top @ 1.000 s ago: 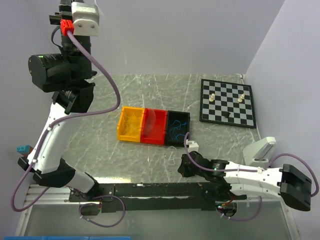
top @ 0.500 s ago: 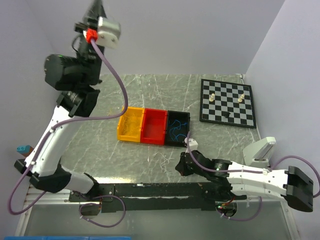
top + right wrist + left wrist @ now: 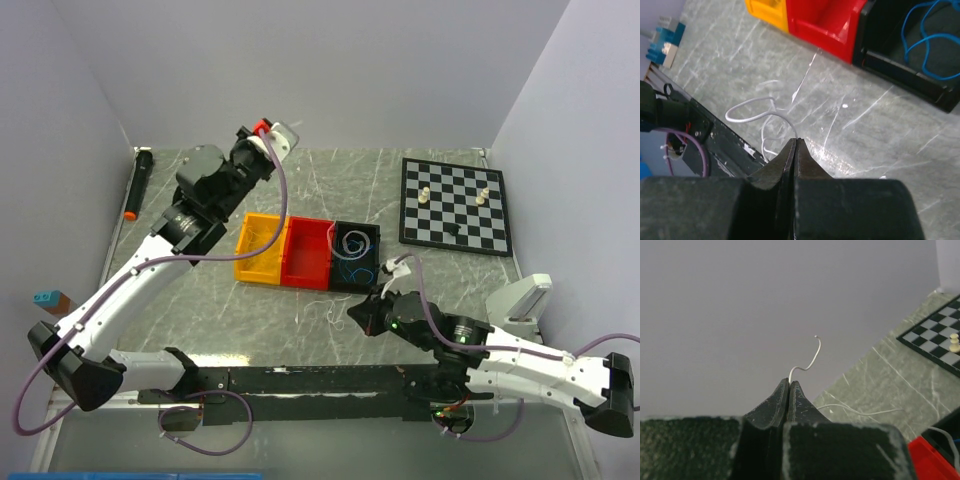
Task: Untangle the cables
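My left gripper [image 3: 789, 381] is shut on a thin white cable [image 3: 812, 357]; its short curled end sticks up past the fingertips. It hovers behind the bins, near the back wall. A white coil [image 3: 352, 243] lies over the black bin [image 3: 372, 232], above a blue cable [image 3: 350, 270]. My right gripper [image 3: 796, 140] is shut on another stretch of white cable [image 3: 747, 112], which loops on the table in front of the red bin [image 3: 308, 253]. In the top view this gripper [image 3: 352, 313] sits low, just in front of the black bin. I cannot tell whether both grippers hold the same cable.
A yellow bin [image 3: 258, 250] stands left of the red one. A chessboard [image 3: 455, 205] with a few pieces lies at the back right. A black marker [image 3: 133, 185] rests by the left wall. The black rail [image 3: 300, 380] runs along the near edge.
My left arm has swung down from high up to just behind the bins. A white coil now shows over the black bin. The right arm has risen, with white cable loops beside it.
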Controlling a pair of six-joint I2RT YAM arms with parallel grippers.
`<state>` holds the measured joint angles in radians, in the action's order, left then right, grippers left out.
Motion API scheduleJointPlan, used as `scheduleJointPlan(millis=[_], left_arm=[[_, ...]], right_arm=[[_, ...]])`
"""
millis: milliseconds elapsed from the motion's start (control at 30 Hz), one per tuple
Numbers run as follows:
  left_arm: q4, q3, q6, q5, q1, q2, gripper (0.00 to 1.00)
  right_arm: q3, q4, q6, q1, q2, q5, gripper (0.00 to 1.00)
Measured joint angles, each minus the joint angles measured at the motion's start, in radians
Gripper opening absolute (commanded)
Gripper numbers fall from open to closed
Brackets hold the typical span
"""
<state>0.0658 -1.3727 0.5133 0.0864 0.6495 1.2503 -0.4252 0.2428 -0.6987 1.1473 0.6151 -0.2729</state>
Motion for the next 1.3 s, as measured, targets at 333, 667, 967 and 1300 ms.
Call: scheduleJointPlan(millis=[333,667,967,1300], left_arm=[[-0.006,0.034,-0.045,-0.042,0.01,0.017,0.01],[-0.004,0.031,-0.058,-0.063,0.023,0.045,0.01],[-0.011,0.111,-0.092,-0.062,0.034,0.073,0.01],[-0.075,0.155,-0.143,-0.064,0.04,0.244,0.01]], right_arm=[[-0.015,0.034,0.017,0.0,-0.057,-0.064,0.0],[-0.014,0.035,0.016,0.0,-0.053,-0.064,0.0],[-0.02,0.043,0.012,0.0,-0.085,-0.074,0.0],[-0.088,0.077,0.032,0.0,-0.164,-0.117,0.0]])
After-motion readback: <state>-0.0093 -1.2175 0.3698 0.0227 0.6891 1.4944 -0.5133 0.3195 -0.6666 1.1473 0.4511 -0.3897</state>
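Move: The left hand, holding the tip of the white cable up high, has the red bin about 44 cm below it, some 8 cm to its right and 1 cm nearer the base; the yellow bin is about 2 cm right and 1 cm ahead, the black bin 20 cm right and 2 cm back. From the right hand, also on the white cable, the red bin is about 21 cm ahead, 14 cm left and 12 cm below, the black bin 20 cm ahead and 2 cm left. Still pinching the cable's tip, the left hand first eases a few centimetres to the right and slightly down, nearly pauses, then sinks faster over the red bin, about 20 cm lower in all and 6 cm farther right, its fingers tipping down some 25 degrees. The right hand keeps its shut grip on another part of the same cable and rises about 6 cm, with a pause midway and a small drift to the right, lifting its section of cable higher above the table in front of the black bin. ##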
